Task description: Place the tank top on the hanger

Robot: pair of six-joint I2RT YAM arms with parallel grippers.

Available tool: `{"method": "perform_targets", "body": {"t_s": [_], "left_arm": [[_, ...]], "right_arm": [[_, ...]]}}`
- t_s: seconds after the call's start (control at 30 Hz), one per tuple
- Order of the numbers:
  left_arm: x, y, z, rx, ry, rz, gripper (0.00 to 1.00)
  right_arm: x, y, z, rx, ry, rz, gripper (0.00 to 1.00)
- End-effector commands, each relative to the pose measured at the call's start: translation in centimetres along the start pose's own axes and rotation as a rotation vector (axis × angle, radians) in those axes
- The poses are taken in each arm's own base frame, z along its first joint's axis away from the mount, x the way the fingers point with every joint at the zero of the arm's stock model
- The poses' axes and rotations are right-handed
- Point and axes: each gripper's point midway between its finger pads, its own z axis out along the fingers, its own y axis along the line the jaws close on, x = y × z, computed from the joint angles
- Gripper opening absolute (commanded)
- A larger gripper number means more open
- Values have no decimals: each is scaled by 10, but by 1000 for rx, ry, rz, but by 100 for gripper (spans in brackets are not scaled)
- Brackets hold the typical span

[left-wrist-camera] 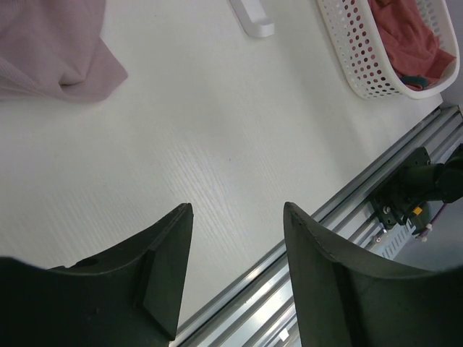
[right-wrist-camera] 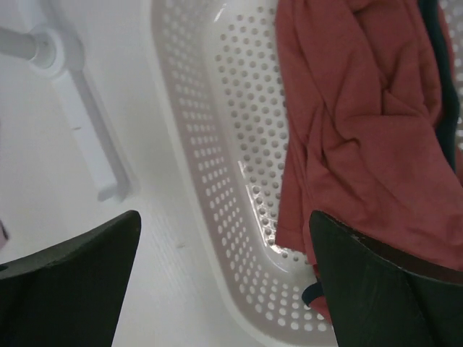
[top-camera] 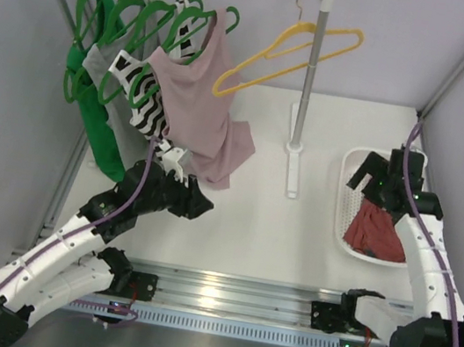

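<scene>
The rust-red tank top (top-camera: 375,231) lies crumpled in a white perforated basket (top-camera: 344,206) at the right; it also shows in the right wrist view (right-wrist-camera: 362,123) and the left wrist view (left-wrist-camera: 405,36). The yellow hanger (top-camera: 288,54) hangs bare on the rail, next to the rack's right post. My right gripper (top-camera: 365,176) is open and empty above the basket's left part, one finger over the top (right-wrist-camera: 224,217). My left gripper (top-camera: 199,202) is open and empty well above the table (left-wrist-camera: 237,210), below the hanging clothes.
A dusty-pink tank top (top-camera: 204,102), a striped top (top-camera: 143,92) and green garments hang on green hangers (top-camera: 143,12) at the rail's left. The rack's post and foot (top-camera: 296,149) stand between the arms. A metal rail (top-camera: 230,293) runs along the near edge.
</scene>
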Motion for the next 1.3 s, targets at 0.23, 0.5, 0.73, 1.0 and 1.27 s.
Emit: {"method": "perform_targets", "body": {"t_s": [0.23,0.5,0.73,1.0,1.27], "left_arm": [[-19,-25,-2,97,-21,44,58],[-16,-27,-4,110,-14,43,59],[-12,-25,-5,106,0,56,59],[-13,-23,-6,98,-4,62,58],[-33,-32,-12,94,-45,81,58]], "right_arm": [[-39,-85,60,277,-20,172,100],[-15,-122,101,390,42,232,100],[7,-124,124,371,93,214,72],[-20,-104,95,285,28,213,2],[-126,-17,-29,-13,-226,160,0]]}}
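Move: The tank top (the red one) lies in the white basket, its middle about 3 cm ahead of the right hand, 11 cm to its right and 14 cm below. The basket's own middle is some 4 cm ahead, 9 cm right and 15 cm below; the rack foot stands roughly 15 cm ahead, 12 cm left and 17 cm below. From the left hand the tank top is some 13 cm ahead, 45 cm right and 14 cm below. Sweeping right and sinking, about 12 cm and 13 cm, with a little forward, the open right hand goes down into the basket, turning some 20 degrees clockwise and tipping its fingers further down. They shut from wide open and pinch the red tank top, then the hand lifts it about 12 cm, drifting back left and tipping up again. ##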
